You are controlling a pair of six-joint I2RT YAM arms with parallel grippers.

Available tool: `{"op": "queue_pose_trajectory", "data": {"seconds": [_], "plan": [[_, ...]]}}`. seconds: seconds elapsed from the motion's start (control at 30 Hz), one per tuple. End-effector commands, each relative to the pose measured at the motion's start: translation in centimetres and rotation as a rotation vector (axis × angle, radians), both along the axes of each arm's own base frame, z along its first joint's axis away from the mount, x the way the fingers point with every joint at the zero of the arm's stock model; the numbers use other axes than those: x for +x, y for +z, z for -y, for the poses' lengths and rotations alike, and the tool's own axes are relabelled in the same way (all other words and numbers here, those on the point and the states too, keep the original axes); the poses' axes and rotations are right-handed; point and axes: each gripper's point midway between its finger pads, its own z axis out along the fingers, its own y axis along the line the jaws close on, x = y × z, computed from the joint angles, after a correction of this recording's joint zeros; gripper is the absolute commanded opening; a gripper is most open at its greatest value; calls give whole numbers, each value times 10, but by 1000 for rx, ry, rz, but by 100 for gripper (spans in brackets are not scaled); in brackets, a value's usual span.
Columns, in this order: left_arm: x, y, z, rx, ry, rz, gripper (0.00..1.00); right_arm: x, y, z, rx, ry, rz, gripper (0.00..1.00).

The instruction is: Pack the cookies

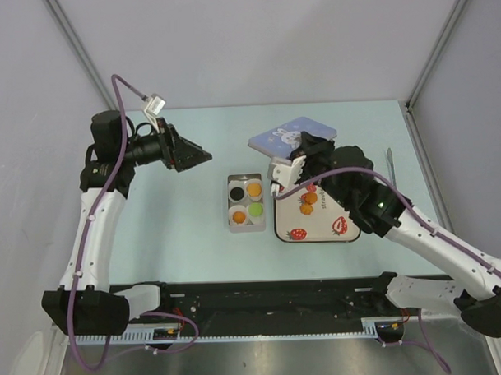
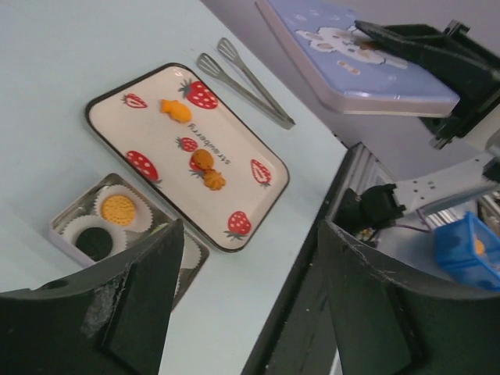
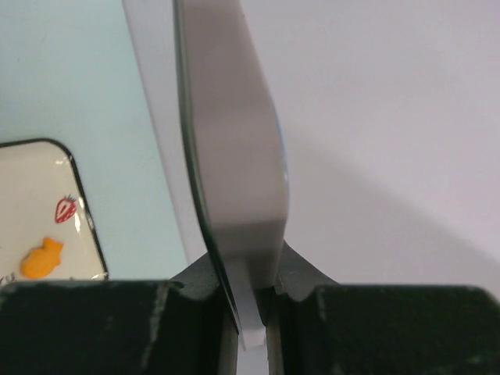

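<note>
Four cookies sit in white paper cups inside a small metal tin point(image 1: 243, 177): a black cookie point(image 1: 236, 190), an orange cookie point(image 1: 255, 188), a second orange one point(image 1: 238, 217) and a green one point(image 1: 255, 209). The left wrist view shows the tin point(image 2: 56, 231) with an orange cookie point(image 2: 119, 208) and the black cookie point(image 2: 95, 242). My right gripper point(image 1: 303, 147) is shut on the edge of the blue bunny-print lid point(image 1: 291, 136), holding it in the air behind the tin. In its own view the gripper point(image 3: 254, 312) pinches the lid's rim point(image 3: 234, 195). My left gripper point(image 1: 204, 156) hangs open and empty, left of the tin.
A strawberry-print tray point(image 1: 322, 226) lies right of the tin and carries orange fish-shaped crackers point(image 1: 308, 200). Metal tongs point(image 1: 389, 162) lie near the table's right edge. A blue bin point(image 2: 469, 250) shows beyond the table's edge in the left wrist view.
</note>
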Motion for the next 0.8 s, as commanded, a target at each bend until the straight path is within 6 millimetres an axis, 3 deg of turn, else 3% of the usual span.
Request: {"op": "queue_pose_trajectory", "data": {"seconds": [0.0,0.07,0.1,0.27,0.4,0.57,0.77], "plan": [[-15,24,9,-87,-101,-64,73,-10,25,-12,-43,-15,180,0],[-10,17,8,-78,-102,-92,73,-16,29,-26,-84,29,262,0],[-15,16,9,-78,-122,-119,73,-18,17,-32,-117,47,272,0],[-11,0,9,-42,-145,-149,73,-41,1,-76,-173,151,321,0],[-15,-16,15,-17,-175,-195,73,-50,-2,-99,-189,197,387,0],[-18,-32,31,30,-227,-222,73,-59,-13,-115,-217,255,440,0],[-17,-43,39,46,-257,-259,73,-69,-21,-117,-218,296,500,0]]}}
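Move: With the bunny lid still in my right hand, the cookie box it belongs on lies about 14 cm to the left, 10 cm ahead and some 35 cm below; the strawberry tray is about 7 cm to the right, 10 cm ahead, equally low. From my open left hand the box is roughly 9 cm right, 12 cm ahead and 32 cm down, while the lid hangs some 21 cm right and 5 cm ahead, about level. I swing the lid leftwards with my right hand, about 12 cm, drawing it back and down by half as much, towards the box, keeping my pinch while the wrist turns some 30 degrees: counter-clockwise, fingers tipping up and left side lowering. My open left hand dips about 5 cm and eases right, its fingers tilting down as the lid nears, touching nothing. ##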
